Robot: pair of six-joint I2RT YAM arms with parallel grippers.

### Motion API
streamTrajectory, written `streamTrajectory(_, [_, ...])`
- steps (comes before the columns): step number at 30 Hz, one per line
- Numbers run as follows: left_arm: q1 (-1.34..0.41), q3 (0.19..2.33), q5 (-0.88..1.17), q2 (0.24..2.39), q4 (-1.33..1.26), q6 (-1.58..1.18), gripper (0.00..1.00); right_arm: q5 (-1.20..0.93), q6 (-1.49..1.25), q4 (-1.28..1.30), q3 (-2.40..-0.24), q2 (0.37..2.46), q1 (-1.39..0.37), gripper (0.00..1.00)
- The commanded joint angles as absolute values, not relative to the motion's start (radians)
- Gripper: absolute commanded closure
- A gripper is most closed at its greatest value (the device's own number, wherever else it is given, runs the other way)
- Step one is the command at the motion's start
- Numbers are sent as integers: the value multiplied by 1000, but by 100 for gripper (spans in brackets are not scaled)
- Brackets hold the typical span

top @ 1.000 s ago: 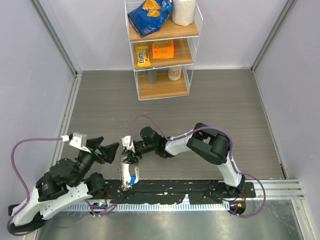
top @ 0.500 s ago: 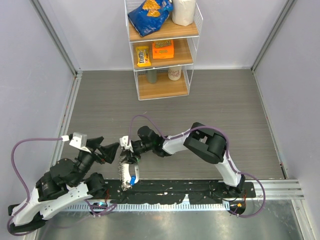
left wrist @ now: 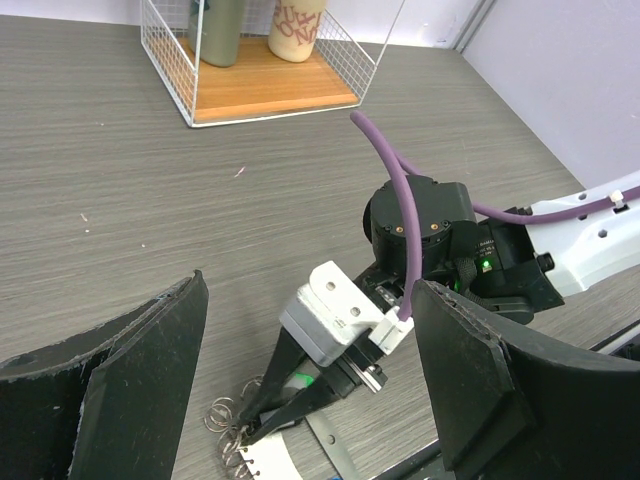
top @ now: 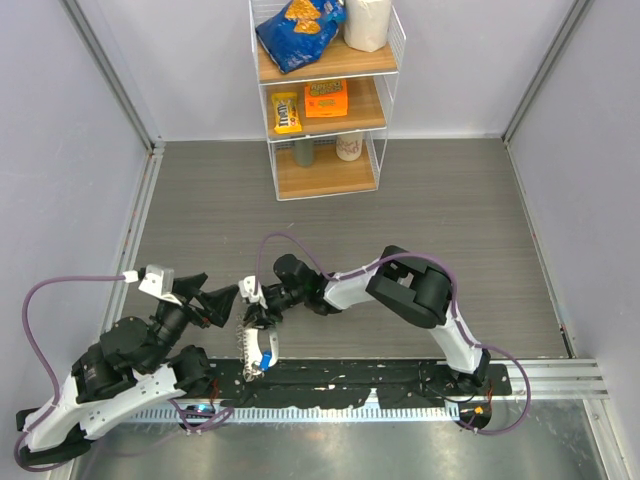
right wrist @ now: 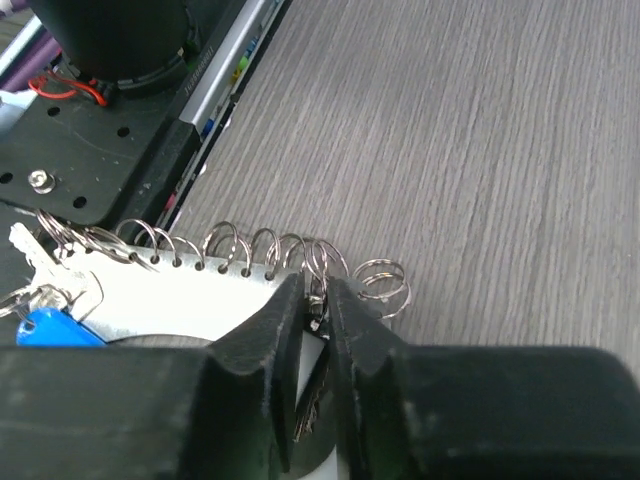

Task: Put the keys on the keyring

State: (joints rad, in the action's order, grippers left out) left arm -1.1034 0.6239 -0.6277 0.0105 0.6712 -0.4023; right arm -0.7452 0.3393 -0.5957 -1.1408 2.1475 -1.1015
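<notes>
A white plate [right wrist: 150,295] lies by the near table edge, a row of silver keyring loops [right wrist: 230,245] along its rim. Two loose rings [right wrist: 382,283] lie just past its corner. A blue-headed key [right wrist: 45,328] and a pale metal key [right wrist: 25,245] rest at the plate's other end. My right gripper [right wrist: 315,285] is at the ringed corner, its fingers nearly together on the plate's edge. The top view puts this gripper [top: 250,322] over the plate [top: 262,348]. My left gripper [left wrist: 308,290] hangs wide open, empty, to the left and above, looking down on the right gripper's fingers [left wrist: 262,400].
A wire shelf rack [top: 325,100] with snack packs and cups stands at the back wall. Its bottom basket [left wrist: 260,70] shows in the left wrist view. A black base plate and metal rail [top: 380,375] run along the near edge, just beside the white plate.
The right gripper has shifted slightly left and down onto the plate's ringed corner, and its fingers have closed in. The left arm has not moved.
</notes>
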Motion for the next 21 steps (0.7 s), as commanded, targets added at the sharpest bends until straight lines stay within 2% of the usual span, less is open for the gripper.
streamTrajectory(1, [-1101, 620, -643, -61, 644, -390, 11, -759, 347, -606, -1167, 2148, -1111, 87])
streamTrajectory(2, [-1101, 620, -644, -61, 644, -391, 11, -752, 347, -607, -1169, 2148, -1111, 94])
streamTrajectory(10, [-1101, 623, -646, -61, 653, -393, 11, -718, 379, -581, -1140, 2093, -1111, 95])
streamTrajectory(16, [-1101, 626, -591, -58, 644, -408, 12, -657, 353, -577, -1029, 1898, -1111, 95])
streamTrajectory(21, [-1103, 634, -493, -34, 595, -381, 13, -621, 345, -419, -999, 1714, -1111, 94])
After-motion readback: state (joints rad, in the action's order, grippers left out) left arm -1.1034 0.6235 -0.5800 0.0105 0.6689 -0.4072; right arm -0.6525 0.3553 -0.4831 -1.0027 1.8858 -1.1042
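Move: The keyring's outer end, with its coils, lies right at my right fingertips, on the table some 2 cm below the hand point. The strip runs back towards me; the blue key hangs at its other end, about 10 cm back and 2 cm to the right. The green key lies some 5 cm to the right and 1 cm ahead. From my left hand, that outer end is about 1 cm ahead, 2 cm to the right and 22 cm down. I shut the nearly closed fingers of my right hand and pinch the keyring's outer end, staying down in place for a moment. Then, keeping that grip, I lift quickly, about 5 cm up off the table and some 3 cm to the right, away from below my left hand, with only a slight turn of the wrist. ##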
